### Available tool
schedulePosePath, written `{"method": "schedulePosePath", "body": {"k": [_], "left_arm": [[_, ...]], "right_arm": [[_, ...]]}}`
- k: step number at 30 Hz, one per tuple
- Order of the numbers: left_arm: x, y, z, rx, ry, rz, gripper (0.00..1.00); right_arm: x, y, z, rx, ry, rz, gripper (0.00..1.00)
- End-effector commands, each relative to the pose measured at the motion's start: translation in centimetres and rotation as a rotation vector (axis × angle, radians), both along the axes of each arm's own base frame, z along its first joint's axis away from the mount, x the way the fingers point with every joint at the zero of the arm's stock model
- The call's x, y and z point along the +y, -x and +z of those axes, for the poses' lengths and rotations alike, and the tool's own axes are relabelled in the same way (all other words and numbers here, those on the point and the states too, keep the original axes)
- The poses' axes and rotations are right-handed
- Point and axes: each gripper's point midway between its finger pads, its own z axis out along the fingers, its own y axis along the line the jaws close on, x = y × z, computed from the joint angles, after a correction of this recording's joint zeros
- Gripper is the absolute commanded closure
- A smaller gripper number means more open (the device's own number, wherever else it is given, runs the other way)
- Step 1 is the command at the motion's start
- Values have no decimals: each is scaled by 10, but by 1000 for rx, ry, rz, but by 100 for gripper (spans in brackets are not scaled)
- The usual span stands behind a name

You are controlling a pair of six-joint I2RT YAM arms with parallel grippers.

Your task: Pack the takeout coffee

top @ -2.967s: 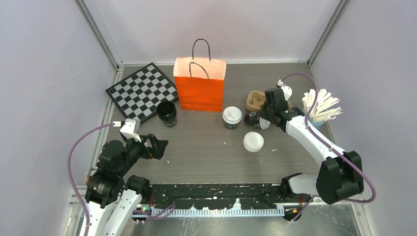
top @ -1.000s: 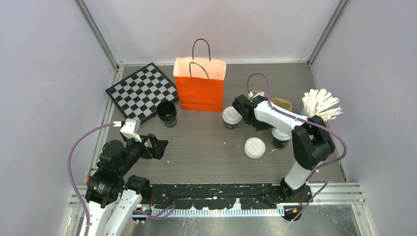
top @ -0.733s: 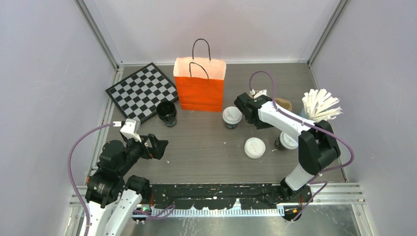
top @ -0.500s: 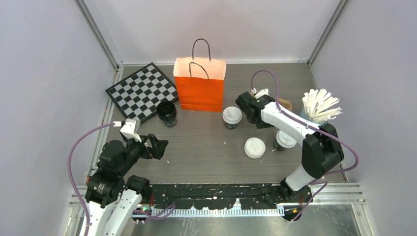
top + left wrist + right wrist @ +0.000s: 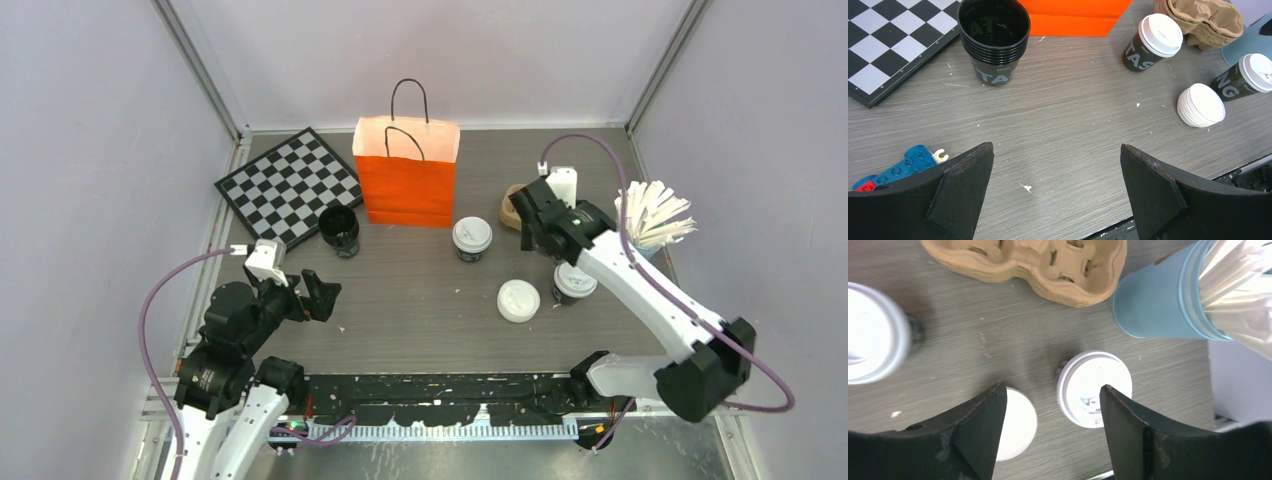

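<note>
Two takeout coffee cups with white sip lids stand on the table. One [image 5: 472,238] is just right of the orange bag [image 5: 406,182]; the other [image 5: 574,282] is nearer the front right. My right gripper [image 5: 543,240] hangs open above the table between them, holding nothing. In the right wrist view the front-right cup [image 5: 1094,388] lies below, partly behind the right finger [image 5: 1138,432], and the other cup [image 5: 873,347] is at the left edge. My left gripper [image 5: 1057,147] is open and empty at the near left.
A stack of loose white lids [image 5: 517,299] lies beside the front-right cup. Stacked black cups [image 5: 339,230] and a chessboard [image 5: 288,185] sit left of the bag. A cardboard cup carrier [image 5: 514,208] and a blue holder of stirrers [image 5: 650,220] are at the back right. A blue toy brick [image 5: 903,167] lies near the left gripper.
My right gripper has swung right, away from the cup by the bag, and its jaws have widened. The front-right cup is still partly covered by the arm. The left arm barely moved.
</note>
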Motion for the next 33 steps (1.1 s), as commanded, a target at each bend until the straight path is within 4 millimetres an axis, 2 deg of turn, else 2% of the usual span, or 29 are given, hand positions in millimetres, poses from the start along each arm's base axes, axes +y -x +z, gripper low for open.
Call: {"method": "schedulePosePath", "body": {"k": [1,3,7,9,12,14,17,21,24,26,28,31,33], "left_arm": [[0,-6,10,-26,10,8,0],[2,-9,9,-12,6,25,0],[10,-14,8,12,-24,71,0],[8,-16,11,22,-17,70,0],[-5,-21,23,28,50,35,0],[-10,-27,30,36,102,47,3],[-2,-40,42,12,96,108,4],[16,-65,73,-74,-1,197,2],[21,-95,98,-136,-22,253,2],[20,-114,114,-149,-26,277,2],[19,-129,131,-165,-22,293,2],[23,-149,142,-177,-2,358,2],[26,-161,146,-200,27,409,4]], "right_arm": [[17,4,49,-194,-230,55,13],[24,10,67,-277,-335,92,10],[31,17,89,-385,-442,160,10],[35,19,92,-411,-471,184,10],[38,22,91,-411,-510,179,9],[34,23,90,-430,-540,125,1],[32,21,91,-458,-545,107,0],[33,15,120,-629,-606,155,0],[43,13,131,-688,-623,243,0],[47,9,124,-657,-607,254,0],[65,6,109,-601,-638,310,1],[88,4,78,-503,-696,353,2],[92,7,61,-424,-717,316,4]]}}
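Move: The paper bag's middle is about 28 cm ahead of the left hand, 15 to its right and 10 below. From that hand, the black cup stack is some 15 cm straight ahead and the checkered board roughly 31 ahead, 16 left. From the right hand the bag is about 18 cm ahead and 32 left. The front lidded cup is some 17 left and 5 ahead of it, the carrier 13 ahead, 1 right, and the just-set cup 5 back, 4 right. Empty and wide open, the left hand dips slightly, then sweeps forward about 14 cm and up 11 over the black cup stack, towards the bag's side of the table, turning some 15 degrees counter-clockwise. The right hand, already clear of the lidded cup behind it, opens fully and rises about 10 cm in two stages, drawing back a little and tilting its fingers up, then swings left above the table towards the bag, sinking slightly at the end. ##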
